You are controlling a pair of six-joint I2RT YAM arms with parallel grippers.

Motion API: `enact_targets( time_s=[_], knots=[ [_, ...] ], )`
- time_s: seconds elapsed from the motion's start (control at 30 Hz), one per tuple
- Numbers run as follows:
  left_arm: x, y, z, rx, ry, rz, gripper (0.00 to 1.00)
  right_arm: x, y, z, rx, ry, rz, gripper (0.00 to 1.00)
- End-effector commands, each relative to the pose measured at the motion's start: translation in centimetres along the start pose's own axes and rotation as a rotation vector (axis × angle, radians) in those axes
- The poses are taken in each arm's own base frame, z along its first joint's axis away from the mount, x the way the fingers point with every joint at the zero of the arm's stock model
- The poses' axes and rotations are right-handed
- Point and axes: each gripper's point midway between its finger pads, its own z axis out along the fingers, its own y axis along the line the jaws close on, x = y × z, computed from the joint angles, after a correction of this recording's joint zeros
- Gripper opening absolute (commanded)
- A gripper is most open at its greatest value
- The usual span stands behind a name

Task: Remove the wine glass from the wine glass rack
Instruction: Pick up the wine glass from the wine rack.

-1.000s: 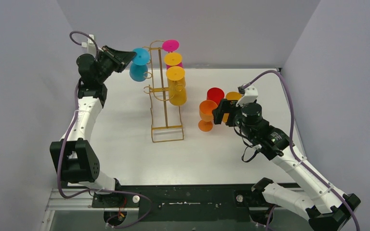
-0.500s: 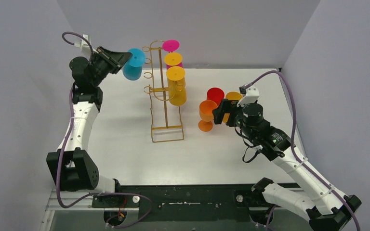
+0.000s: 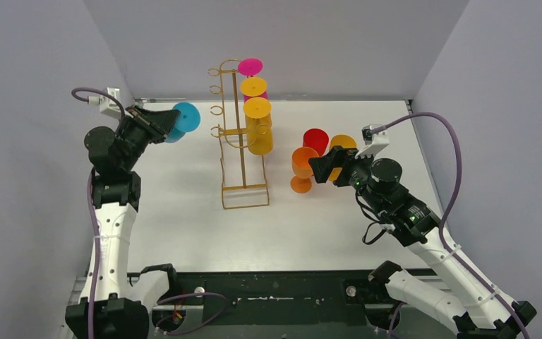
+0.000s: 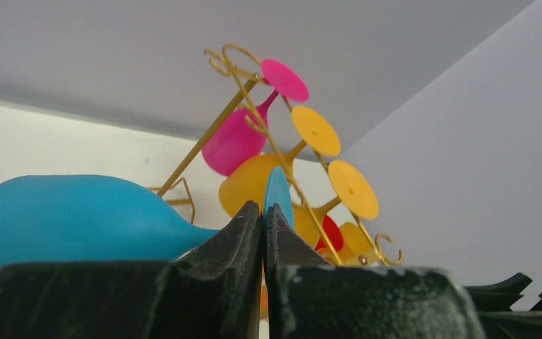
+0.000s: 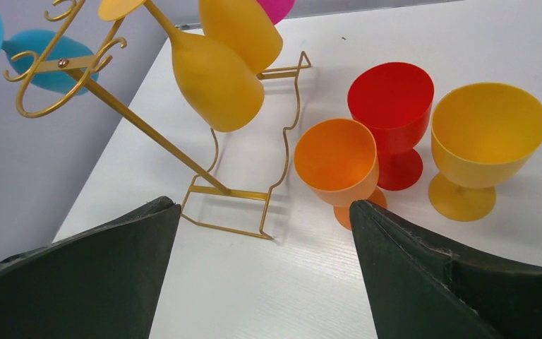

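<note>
My left gripper (image 3: 161, 126) is shut on the stem of a blue wine glass (image 3: 185, 117), holding it upside down and tilted in the air to the left of the gold wine glass rack (image 3: 243, 162), clear of its hooks. In the left wrist view the blue bowl (image 4: 70, 219) lies left of my closed fingertips (image 4: 250, 222) and the foot (image 4: 278, 192) stands edge-on just beyond them. A pink glass (image 3: 250, 67) and two yellow glasses (image 3: 260, 134) hang upside down on the rack's right side. My right gripper (image 3: 322, 164) is open, with nothing between its fingers (image 5: 134, 240).
Three glasses stand upright on the table right of the rack: orange (image 5: 335, 159), red (image 5: 389, 99) and yellow (image 5: 487, 131), just ahead of my right gripper. The rack's looped base (image 5: 240, 194) rests on the white table. Grey walls close in the left, back and right.
My left arm has drawn the blue wine glass away from the rack's left hooks, leftward and toward me. The right gripper has shifted only slightly and stays open.
</note>
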Motion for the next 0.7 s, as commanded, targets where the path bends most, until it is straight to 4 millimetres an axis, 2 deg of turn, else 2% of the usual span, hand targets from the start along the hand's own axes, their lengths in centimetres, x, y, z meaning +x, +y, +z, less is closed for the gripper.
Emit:
enact_targets(
  time_s=[0.0, 0.13, 0.27, 0.47, 0.6, 0.67],
  knots=[
    [2.6, 1.6, -2.5, -0.069, 0.032, 0.021, 0.00, -1.2, 1.3, 0.0, -0.070, -0.063, 0.030, 0.96],
    [5.2, 2.4, -4.2, -0.087, 0.070, -0.011, 0.00, -1.4, 1.8, -0.1, -0.101, -0.078, 0.037, 0.97],
    [7.5, 2.3, -5.3, -0.062, 0.112, -0.060, 0.00, -1.9, 2.0, -0.4, -0.118, -0.115, 0.054, 0.97],
    [12.9, 2.7, -7.7, -0.070, 0.234, -0.127, 0.00, -1.5, 2.5, -0.2, -0.143, -0.101, 0.081, 0.97],
    [14.8, 1.8, -8.7, -0.053, 0.283, -0.135, 0.00, -1.0, 2.5, 0.2, -0.144, -0.082, 0.104, 0.97],
    [15.4, 0.8, -9.0, -0.020, 0.299, -0.129, 0.00, -0.7, 2.8, 0.4, -0.157, -0.070, 0.110, 0.97]
  ],
)
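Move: The left hand already holds the blue wine glass by its foot, clear of the rack. From it, the open right gripper is about 37 cm to the right, 11 cm back and 9 cm lower. The rack's front post stands some 16 cm to its right and 2 cm ahead; the nearest hanging yellow glass, about 21 cm right and 9 cm ahead. From the right hand, the blue glass is roughly 36 cm left and 12 cm ahead. Still pinching the blue glass by its foot, the left hand sinks about 14 cm while drawing back some 9 cm, down the rack's left side; later it also edges right, closing on the open right gripper. Its fingers tip down some 15 degrees and stay shut. ##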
